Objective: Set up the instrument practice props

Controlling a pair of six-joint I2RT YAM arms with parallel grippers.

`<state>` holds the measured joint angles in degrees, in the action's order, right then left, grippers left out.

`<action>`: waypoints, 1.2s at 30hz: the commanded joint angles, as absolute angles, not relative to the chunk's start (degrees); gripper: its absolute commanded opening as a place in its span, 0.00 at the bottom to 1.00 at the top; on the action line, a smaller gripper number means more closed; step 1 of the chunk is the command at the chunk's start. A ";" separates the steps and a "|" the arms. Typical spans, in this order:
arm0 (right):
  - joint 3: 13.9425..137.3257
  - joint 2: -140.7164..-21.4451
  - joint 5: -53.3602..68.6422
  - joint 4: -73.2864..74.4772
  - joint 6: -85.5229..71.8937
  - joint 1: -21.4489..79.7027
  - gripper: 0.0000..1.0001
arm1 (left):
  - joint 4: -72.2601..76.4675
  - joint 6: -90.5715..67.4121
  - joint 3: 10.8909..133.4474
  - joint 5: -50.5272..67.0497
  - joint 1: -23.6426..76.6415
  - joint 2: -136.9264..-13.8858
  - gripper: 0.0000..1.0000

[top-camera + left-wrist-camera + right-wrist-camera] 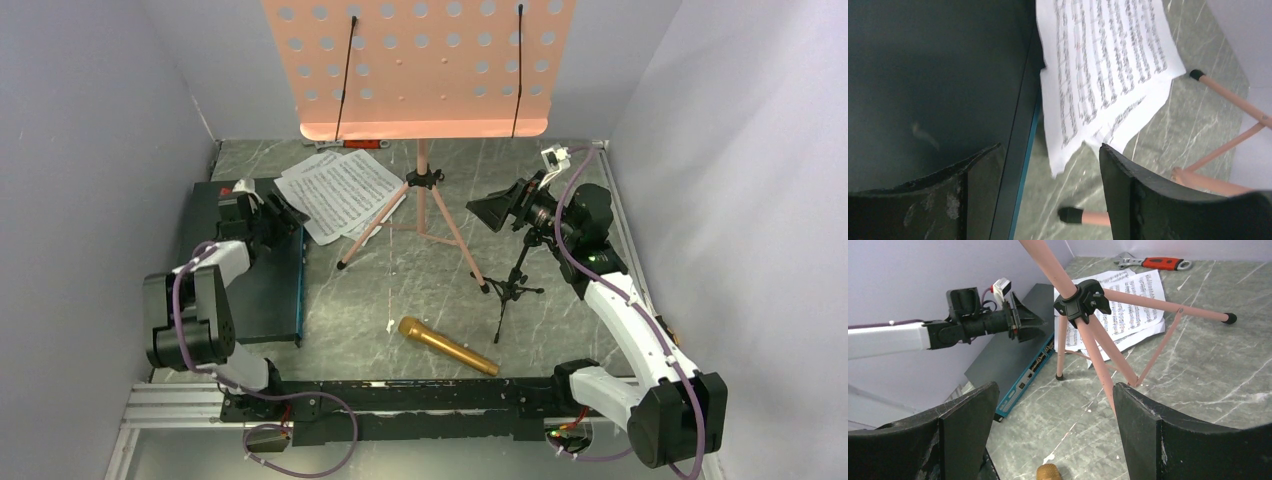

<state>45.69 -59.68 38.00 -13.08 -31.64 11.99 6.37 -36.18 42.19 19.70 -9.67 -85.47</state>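
The pink perforated music stand (420, 70) stands on its tripod legs (420, 215) at the back centre. White sheet-music pages (338, 192) lie flat on the table beside its left leg. My left gripper (285, 215) hovers open just short of the pages' near corner (1063, 160), with nothing between its fingers (1050, 147). The gold microphone (448, 346) lies on the table in front. A small black tripod mic stand (515, 280) stands under my right arm. My right gripper (500, 210) is open and empty (1055, 386), facing the stand's legs (1083, 300), with the microphone's head (1049, 472) below it.
A dark flat case (250, 260) with a blue right edge lies at the left, under my left gripper (923, 75). A red-handled wrench (350, 146) lies by the back wall. Grey walls close in on the left, back and right.
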 commanded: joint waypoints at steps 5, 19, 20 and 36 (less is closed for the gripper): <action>45.54 -59.31 37.97 -12.88 -31.25 12.30 0.89 | 12.72 -34.99 50.32 19.61 -9.93 -97.78 0.71; 45.05 -57.28 37.52 -11.78 -30.56 12.34 0.89 | 21.48 -36.35 51.15 22.78 -10.02 -104.11 0.03; 45.08 -57.38 37.53 -11.62 -30.32 12.31 0.89 | 21.67 -36.49 50.58 22.96 -10.02 -103.20 0.03; 43.44 -55.77 38.25 -11.75 -29.73 12.39 0.94 | 7.37 -35.67 44.00 23.06 -10.02 -70.74 0.03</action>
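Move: The middle of the top music sheet lies about 8 cm ahead of the left hand, 10 cm to its right and 8 cm below. The sheet's left edge, where the fingers will shut, is roughly 8 cm ahead, a centimetre left and 2 cm lower. The keyboard box's middle is some 10 cm back, 9 cm left and 5 cm down; the stand's nearest foot is about 10 cm back, 12 cm right and 9 cm down. From the right hand, the sheet is roughly 20 cm ahead, 28 cm left and 30 cm below. The left hand, its fingers about three-quarters open, reaches some 8 cm forward and sinks slightly at the end of the reach as the fingers close fully, pinching the left edge of the top music sheet beside the box's rim. Keeping the pinch, the hand draws back about 6 cm and then climbs nearly 10 cm, its fingertips tilting up by about 10 degrees. ##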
